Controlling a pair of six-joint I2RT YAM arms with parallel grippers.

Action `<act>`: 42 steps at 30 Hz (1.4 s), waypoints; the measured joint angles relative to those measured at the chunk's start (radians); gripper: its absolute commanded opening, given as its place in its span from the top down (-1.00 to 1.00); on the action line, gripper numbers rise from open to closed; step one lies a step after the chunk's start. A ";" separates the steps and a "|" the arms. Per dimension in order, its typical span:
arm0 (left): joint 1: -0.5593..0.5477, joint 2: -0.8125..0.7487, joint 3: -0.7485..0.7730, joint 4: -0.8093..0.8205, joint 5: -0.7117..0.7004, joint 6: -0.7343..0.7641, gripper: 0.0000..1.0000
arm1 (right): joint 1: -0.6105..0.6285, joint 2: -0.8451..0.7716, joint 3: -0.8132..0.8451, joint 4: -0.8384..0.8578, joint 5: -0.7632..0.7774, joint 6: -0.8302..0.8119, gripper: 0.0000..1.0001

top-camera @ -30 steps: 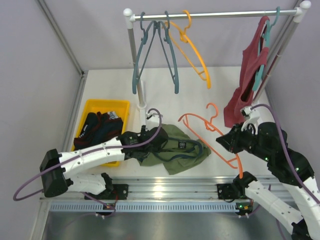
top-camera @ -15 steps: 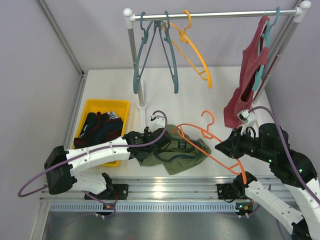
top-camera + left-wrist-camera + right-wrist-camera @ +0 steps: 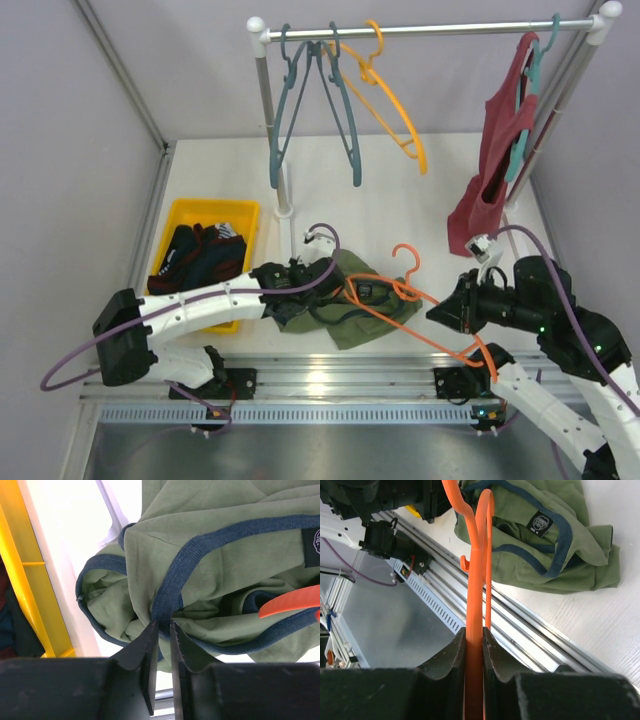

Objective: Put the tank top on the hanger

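The olive-green tank top [image 3: 362,302] lies crumpled on the white table near the front edge. In the left wrist view its navy trim [image 3: 172,587] runs down between my left gripper's [image 3: 161,625] tips, which are shut on it. From above, that left gripper [image 3: 318,296] sits at the top's left side. My right gripper [image 3: 440,312] is shut on the orange hanger [image 3: 400,292], with the bar [image 3: 476,580] clamped tight between the pads. The hanger lies tilted, its left end over the tank top [image 3: 530,555]. An orange tip [image 3: 290,602] shows over the cloth.
A yellow bin [image 3: 190,215] at the left holds dark navy-and-red clothes [image 3: 195,255]. The rack behind carries teal-grey hangers [image 3: 315,110], an amber hanger [image 3: 395,115] and a dark red top [image 3: 495,170]. A metal rail [image 3: 330,375] borders the near edge.
The right arm has swung the orange hanger left and down until its end overlaps the tank top. The left jaws have closed in on the navy trim.
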 measured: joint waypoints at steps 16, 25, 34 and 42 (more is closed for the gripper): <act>0.000 -0.013 0.028 -0.020 -0.005 0.012 1.00 | 0.000 -0.042 -0.261 0.270 -0.051 0.084 1.00; 0.000 -0.045 0.039 -0.029 0.003 0.013 1.00 | 0.000 -0.042 -0.371 0.457 -0.111 0.126 1.00; 0.000 -0.073 0.063 -0.049 0.013 0.014 1.00 | 0.000 -0.010 -0.517 0.658 -0.172 0.154 1.00; 0.000 -0.078 0.066 -0.054 0.029 0.020 1.00 | 0.003 0.037 -0.635 0.881 -0.219 0.198 1.00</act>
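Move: The tank top's navy-edged left strap lies right between the left fingers, about 1 cm below their midpoint; the hanger's free end is some 7 cm to their right and 1 cm ahead, roughly 2 cm up. From the right hand, still gripping the orange hanger, that strap is about 27 cm left, 11 cm ahead and 15 cm below; the neck label is 15 cm left, 13 cm ahead, 18 cm below. Left fingers pinch the strap, lifting 4 cm; right hand feeds the hanger down-left and forward beneath it. ##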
